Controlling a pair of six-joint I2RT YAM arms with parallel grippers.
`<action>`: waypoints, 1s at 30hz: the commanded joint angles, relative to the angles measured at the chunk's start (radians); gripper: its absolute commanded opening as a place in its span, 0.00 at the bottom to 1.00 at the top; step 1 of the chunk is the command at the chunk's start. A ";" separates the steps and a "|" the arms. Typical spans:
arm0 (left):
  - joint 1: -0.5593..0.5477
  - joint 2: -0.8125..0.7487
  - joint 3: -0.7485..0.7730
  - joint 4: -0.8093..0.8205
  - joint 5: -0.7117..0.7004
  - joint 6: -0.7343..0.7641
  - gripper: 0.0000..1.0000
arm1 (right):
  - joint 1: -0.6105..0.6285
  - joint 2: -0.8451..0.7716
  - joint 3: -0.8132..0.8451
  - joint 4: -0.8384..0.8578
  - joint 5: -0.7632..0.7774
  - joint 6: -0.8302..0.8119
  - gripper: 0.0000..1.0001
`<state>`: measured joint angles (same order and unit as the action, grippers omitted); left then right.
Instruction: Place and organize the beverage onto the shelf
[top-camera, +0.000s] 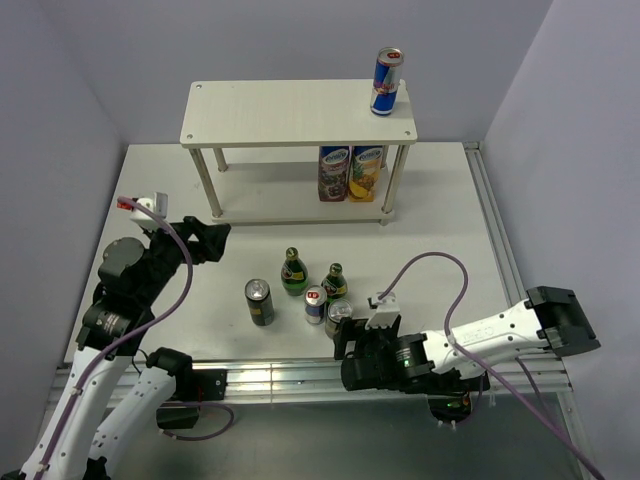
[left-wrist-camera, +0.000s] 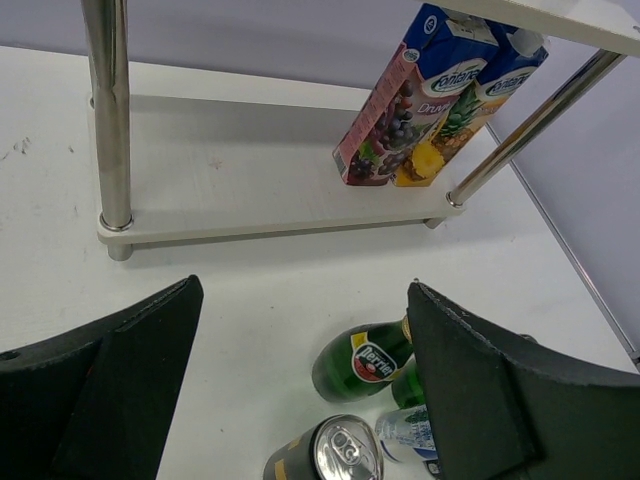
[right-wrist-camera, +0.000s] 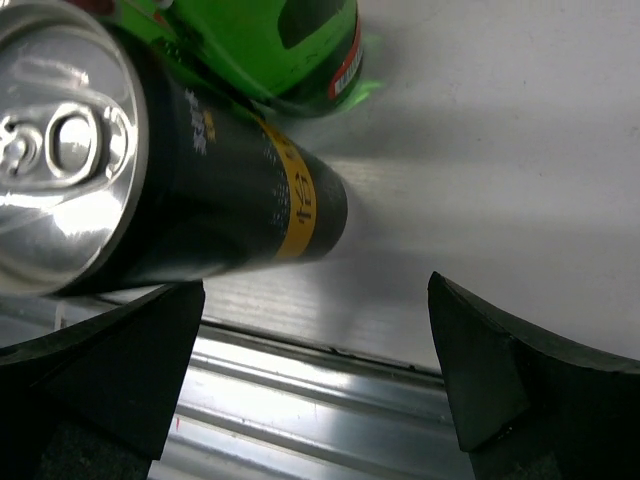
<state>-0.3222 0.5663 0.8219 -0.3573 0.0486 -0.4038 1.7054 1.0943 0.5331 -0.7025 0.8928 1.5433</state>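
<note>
The shelf (top-camera: 290, 112) stands at the back with one blue-and-silver can (top-camera: 387, 82) on its top board. On the table in front stand two green bottles (top-camera: 293, 272) (top-camera: 334, 283), a black can (top-camera: 259, 302), a second blue-and-silver can (top-camera: 316, 304) and another black can (top-camera: 338, 318). My left gripper (top-camera: 215, 240) hangs open above and left of the group. In its wrist view (left-wrist-camera: 303, 290) a bottle (left-wrist-camera: 365, 360) and a black can (left-wrist-camera: 325, 455) lie below the empty gap. My right gripper (top-camera: 345, 345) is open at the front edge (right-wrist-camera: 315, 290). The black can (right-wrist-camera: 180, 170) stands just beyond its left finger.
Two juice cartons (top-camera: 335, 172) (top-camera: 366, 172) stand on the right of the shelf's lower board (left-wrist-camera: 250, 160). Thin metal posts (left-wrist-camera: 110, 110) carry the boards. A metal rail (right-wrist-camera: 300, 400) runs along the table's near edge, under the right gripper. Walls close in the back and both sides.
</note>
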 joint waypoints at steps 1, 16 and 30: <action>0.005 0.004 -0.001 0.032 0.013 0.019 0.90 | -0.059 -0.011 -0.033 0.216 0.048 -0.112 1.00; 0.005 0.033 0.000 0.037 0.019 0.026 0.89 | -0.181 0.142 -0.032 0.474 0.086 -0.334 1.00; 0.005 0.047 0.002 0.040 0.023 0.031 0.89 | -0.217 0.234 -0.085 0.670 0.201 -0.472 0.94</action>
<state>-0.3222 0.6128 0.8219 -0.3565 0.0559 -0.4004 1.5089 1.3064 0.4667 -0.1112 1.0088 1.1202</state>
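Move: The silver-topped can nearest the table's front edge stands about 7 cm ahead of the right hand and 4 cm to its left, its middle roughly level with the finger pads. The small blue can is some 6 cm to the left of it and 3 cm farther out, and the small green bottle about 8 cm beyond it and 1 cm to its left. From the left hand, the silver-topped can lies about 25 cm to the right, 5 cm back and 25 cm below. The right hand slides nearly level about 6 cm forward and 3 to 4 cm to its left, coming in from the table's front edge so that its open fingers go around the body of the silver-topped can. The wrist meanwhile tips up by some 10 degrees, leaving the fingers slanting less steeply down, and they stay wide open but for a first slight closing at the very end, with no grip on the can yet. ##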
